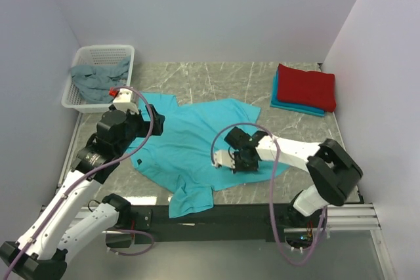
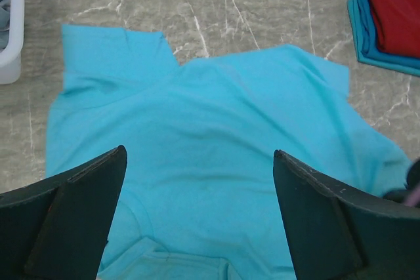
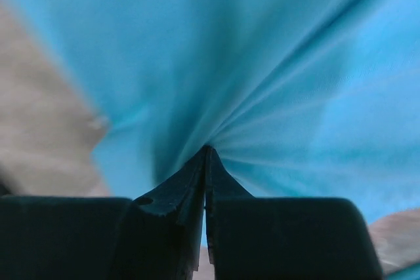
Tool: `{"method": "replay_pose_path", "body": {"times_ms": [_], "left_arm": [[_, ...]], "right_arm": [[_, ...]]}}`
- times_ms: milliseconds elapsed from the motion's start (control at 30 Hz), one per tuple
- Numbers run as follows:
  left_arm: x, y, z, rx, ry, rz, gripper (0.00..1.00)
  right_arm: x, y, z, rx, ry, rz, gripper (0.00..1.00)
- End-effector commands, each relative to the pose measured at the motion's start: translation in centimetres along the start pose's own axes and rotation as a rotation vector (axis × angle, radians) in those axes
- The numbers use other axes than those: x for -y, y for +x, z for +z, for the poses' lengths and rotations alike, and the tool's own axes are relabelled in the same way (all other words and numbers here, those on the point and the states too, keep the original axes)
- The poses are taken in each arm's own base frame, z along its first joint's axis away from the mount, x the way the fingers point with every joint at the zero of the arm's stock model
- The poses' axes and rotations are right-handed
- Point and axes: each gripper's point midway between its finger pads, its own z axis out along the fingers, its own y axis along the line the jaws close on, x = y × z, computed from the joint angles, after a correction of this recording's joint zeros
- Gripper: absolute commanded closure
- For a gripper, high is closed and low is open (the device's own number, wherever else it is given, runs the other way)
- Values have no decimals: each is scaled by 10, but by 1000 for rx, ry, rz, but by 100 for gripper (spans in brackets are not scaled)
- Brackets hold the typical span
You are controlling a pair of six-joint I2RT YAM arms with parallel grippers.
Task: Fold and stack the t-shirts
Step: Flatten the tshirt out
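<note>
A bright turquoise t-shirt lies spread and rumpled on the marble table, one sleeve hanging over the near edge. My right gripper is at its right part and is shut on a pinch of the cloth. In the right wrist view, folds of the turquoise t-shirt fan out from the closed tips of the right gripper. My left gripper hovers over the shirt's left side. The left wrist view shows the left gripper wide open above the turquoise t-shirt, holding nothing.
A folded red t-shirt lies on a folded turquoise-blue one at the back right. A white perforated basket at the back left holds a grey-blue t-shirt. White walls close in on three sides.
</note>
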Motion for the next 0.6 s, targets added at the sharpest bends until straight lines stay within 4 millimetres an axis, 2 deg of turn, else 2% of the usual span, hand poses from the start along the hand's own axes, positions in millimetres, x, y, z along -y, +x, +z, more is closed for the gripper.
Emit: {"method": "replay_pose_path", "body": {"times_ms": [0, 67, 100, 133, 167, 200, 233, 267, 300, 333, 367, 433, 500, 567], "left_arm": [[-1, -3, 1, 16, 7, 40, 1], [2, -3, 5, 14, 17, 49, 1], [3, -4, 6, 14, 22, 52, 1], [4, -4, 9, 11, 29, 62, 1], [6, -5, 10, 10, 35, 68, 1], [6, -7, 11, 13, 33, 74, 1], [5, -7, 14, 9, 30, 93, 1], [4, -8, 15, 8, 24, 103, 1], [3, -10, 17, 10, 16, 112, 1], [2, -8, 20, 3, 10, 136, 1], [1, -7, 22, 1, 9, 149, 1], [-2, 0, 27, -15, 7, 190, 1], [-5, 6, 32, -13, -1, 207, 0], [-9, 10, 34, -7, -12, 220, 0]], "right_arm": [[-55, 25, -18, -42, -177, 7, 91], [-62, 23, -29, -11, -191, -3, 90], [-58, 20, -32, 4, -164, 14, 89], [-45, 14, -39, 28, -108, 33, 84], [-30, 12, -46, 42, -43, 70, 80], [-5, 9, -57, 100, 36, 178, 76], [14, 9, -68, 142, 75, 252, 75], [41, -6, -92, 251, 112, 311, 74], [72, 9, -102, 292, 170, 463, 71], [89, 10, -111, 334, 194, 514, 69], [110, 2, -122, 406, 200, 542, 68], [140, 11, -134, 466, 228, 623, 67], [157, 6, -130, 541, 195, 687, 67], [174, 8, -131, 595, 191, 743, 66]]}}
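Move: The right hand is at table height with its fingertips shut on the t-shirt's right part; the t-shirt's near-right corner is about 12 cm to its right and 1 cm ahead. The t-shirt's far-right corner lies roughly 21 cm ahead and 3 cm right, the folded stack some 28 cm ahead and 17 cm right. From the left hand, that far-right corner is about 15 cm ahead, 28 cm right and 25 cm below. Right hand drags pinched t-shirt back about 5 cm, releases, rises forward 20 cm towards far-right corner; left sinks. ##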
